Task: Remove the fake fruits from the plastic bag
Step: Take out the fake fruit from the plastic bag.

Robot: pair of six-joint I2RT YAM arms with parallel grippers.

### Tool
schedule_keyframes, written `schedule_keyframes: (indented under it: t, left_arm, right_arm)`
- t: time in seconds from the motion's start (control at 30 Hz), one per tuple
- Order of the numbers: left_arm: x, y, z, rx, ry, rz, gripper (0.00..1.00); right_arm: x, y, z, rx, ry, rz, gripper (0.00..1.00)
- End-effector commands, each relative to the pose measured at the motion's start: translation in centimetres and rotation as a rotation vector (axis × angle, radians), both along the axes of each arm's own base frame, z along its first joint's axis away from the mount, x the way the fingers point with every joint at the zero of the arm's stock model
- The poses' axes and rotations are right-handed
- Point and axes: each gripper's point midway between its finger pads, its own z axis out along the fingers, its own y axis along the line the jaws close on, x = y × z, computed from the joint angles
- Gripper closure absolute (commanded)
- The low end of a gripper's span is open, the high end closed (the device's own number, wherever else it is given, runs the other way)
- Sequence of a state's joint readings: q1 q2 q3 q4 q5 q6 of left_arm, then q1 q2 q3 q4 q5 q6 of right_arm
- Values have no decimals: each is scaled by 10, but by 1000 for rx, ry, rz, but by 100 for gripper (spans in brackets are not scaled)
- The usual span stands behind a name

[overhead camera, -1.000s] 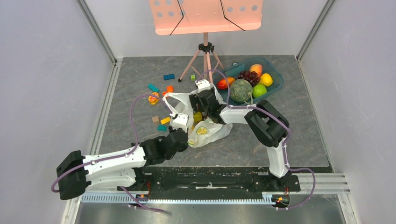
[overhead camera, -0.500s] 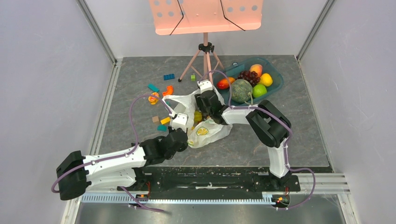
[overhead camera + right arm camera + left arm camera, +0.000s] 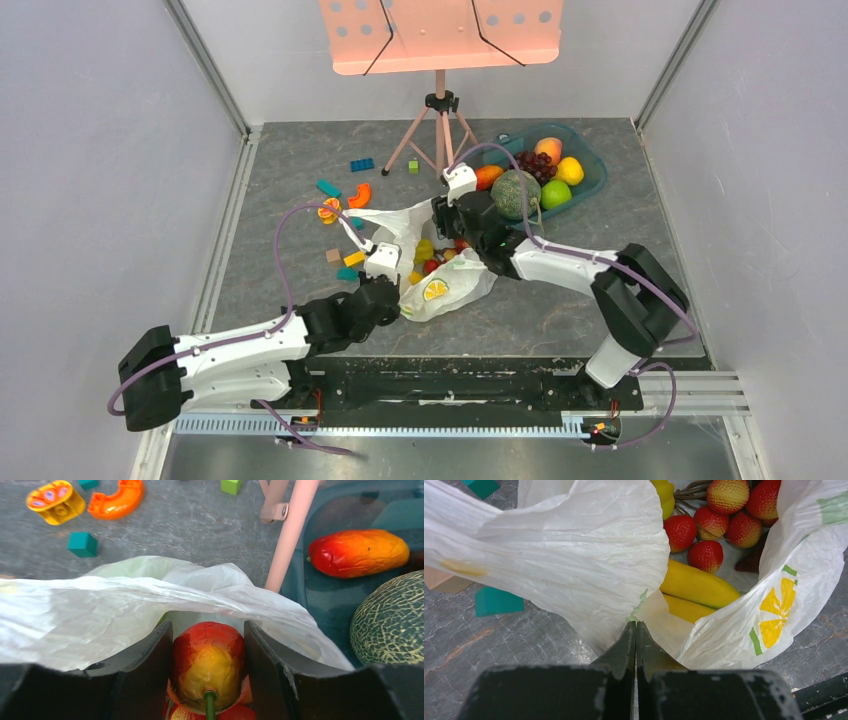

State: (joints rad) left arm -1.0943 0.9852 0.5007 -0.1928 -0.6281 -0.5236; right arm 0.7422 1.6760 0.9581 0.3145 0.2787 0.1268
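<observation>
The plastic bag (image 3: 455, 285) lies crumpled in the middle of the floor, its mouth open toward the far side. My left gripper (image 3: 398, 292) is shut on the bag's near edge (image 3: 589, 555); its jaws (image 3: 636, 626) are pressed together on the film. Inside lie the yellow banana bunch (image 3: 696, 586) and the cluster of red-pink balls (image 3: 719, 510). My right gripper (image 3: 452, 238) reaches into the bag mouth and is shut on a smooth red-yellow fruit, with the bag's rim (image 3: 125, 610) just beyond it.
A teal tray (image 3: 592, 165) at the back right holds a netted melon (image 3: 392, 617), a mango (image 3: 357, 552), grapes and other fruits. A pink music-stand leg (image 3: 290, 535) stands just behind the bag. Toy blocks (image 3: 340, 190) lie scattered to the left.
My right arm has swung its elbow out to the right and the gripper has shifted right and back with the red-yellow fruit. The bag mouth has opened wider. The left gripper has held still.
</observation>
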Motion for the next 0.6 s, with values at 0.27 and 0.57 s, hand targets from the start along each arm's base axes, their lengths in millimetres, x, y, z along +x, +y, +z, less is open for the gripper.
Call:
schedule_keyframes:
  t: [0.27,0.57]
  left_arm:
    - [1,3,6,-55,-3,41,98]
    - [0,-1,7,-57,8,26,98]
  right_arm:
    - [-32,-2,78,131,-63,110,58]
    - [-26,-8,133,164,-54,94,64]
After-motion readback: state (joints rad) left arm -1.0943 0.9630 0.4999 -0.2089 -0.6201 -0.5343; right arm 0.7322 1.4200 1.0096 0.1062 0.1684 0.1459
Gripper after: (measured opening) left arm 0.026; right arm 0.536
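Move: My right hand already grips a red-and-yellow fruit at the bag's far side. The basket lies about 13 cm ahead and 18 cm to its right, some 9 cm lower. In the basket, the orange-red papaya sits about 13 cm ahead and 10 cm right of my hand, the melon 11 cm ahead and 15 cm right. The fruit still in the bag is about 6 cm back and 9 cm below. From my left hand the basket is roughly 32 cm ahead and 26 cm right. I keep lifting the fruit with my right hand, about 9 cm up and away from the fruit left in the bag, easing back some 3 cm towards my base as I rise. The fingers keep their hold while the wrist rolls and turns slightly counter-clockwise, under 10 degrees. My left hand stays put, still pinching the near-left edge of the bag. ##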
